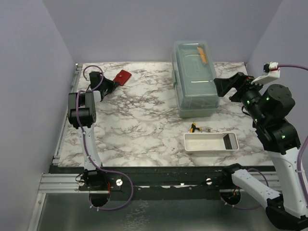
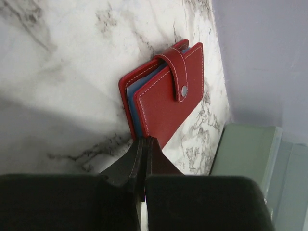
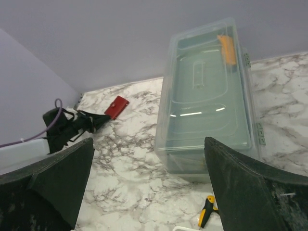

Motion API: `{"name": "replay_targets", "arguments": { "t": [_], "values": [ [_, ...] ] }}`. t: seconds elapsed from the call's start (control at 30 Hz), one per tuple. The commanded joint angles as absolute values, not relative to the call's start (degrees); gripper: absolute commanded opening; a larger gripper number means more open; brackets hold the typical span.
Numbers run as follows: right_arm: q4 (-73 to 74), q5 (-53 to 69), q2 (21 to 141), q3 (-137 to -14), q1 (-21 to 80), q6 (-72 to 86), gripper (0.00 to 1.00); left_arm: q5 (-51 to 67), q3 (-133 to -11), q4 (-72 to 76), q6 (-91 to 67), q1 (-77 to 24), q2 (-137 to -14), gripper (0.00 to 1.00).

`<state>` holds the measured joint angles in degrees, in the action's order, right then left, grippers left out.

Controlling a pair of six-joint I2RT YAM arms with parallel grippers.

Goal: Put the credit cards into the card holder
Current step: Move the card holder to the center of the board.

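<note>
The red card holder [image 1: 123,77] lies on the marble table at the far left, strap snapped over its cover [image 2: 168,96], with a blue layer showing at its open edge. My left gripper [image 1: 114,84] is shut, its tips [image 2: 145,140] pinched together on the holder's near corner. Over the right side of the table my right gripper [image 1: 226,86] hangs open and holds nothing. In its own view the gap [image 3: 149,144] frames the table, and the holder [image 3: 117,107] is far off to the left. The credit cards are out of view.
A clear lidded plastic box [image 1: 195,79] with an orange item on its lid stands at the back centre-right. A white tray [image 1: 204,143] sits near the front, with a yellow-and-black tool [image 1: 193,127] just behind it. Purple walls close in the table on three sides.
</note>
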<state>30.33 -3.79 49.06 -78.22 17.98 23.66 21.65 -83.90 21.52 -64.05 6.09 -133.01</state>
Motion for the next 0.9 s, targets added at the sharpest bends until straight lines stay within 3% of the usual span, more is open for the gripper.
{"name": "replay_targets", "arguments": {
  "t": [0.0, 0.13, 0.4, 0.63, 0.87],
  "values": [
    [28.99, -6.44, 45.2, -73.32, 17.75, 22.15, 1.0, 14.71, -79.57, 10.62, -57.38, 4.66, -124.82, 0.0],
    [31.74, -3.31, 48.31, -73.87, 17.75, 16.67, 1.0, 12.89, -72.76, 6.11, -57.95, 2.8, -117.34, 0.0],
    [41.61, 5.85, 67.01, -79.67, 18.67, 12.88, 1.0, 15.18, -50.26, 6.83, -61.04, -4.15, -94.9, 0.0],
    [32.05, 4.93, 76.68, -77.31, 33.34, 17.48, 1.0, 16.83, -31.87, 7.63, -66.14, -11.2, -76.9, 0.0],
    [23.94, 8.28, 82.49, -74.59, 39.27, 24.54, 1.0, 18.94, -23.6, -0.33, -68.17, -13.44, -60.64, 0.02]
  ]
}}
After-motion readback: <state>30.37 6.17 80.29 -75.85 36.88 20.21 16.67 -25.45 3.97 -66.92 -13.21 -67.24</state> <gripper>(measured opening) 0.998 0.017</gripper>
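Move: The left fingers already pinch the card holder by its near corner; its middle is about 5 cm ahead, 4 cm right and 1 cm lower. The board's middle lies some 22 cm back and 32 cm right of that hand, the storage box about 58 cm right and 4 cm back, the yellow screwdriver 56 cm right, 31 cm back. From the right hand the holder is roughly 39 cm ahead, 46 cm left and 42 cm down. The left hand carries the still-pinched card holder some 32 cm back and rightward; the open right descends leftward. ##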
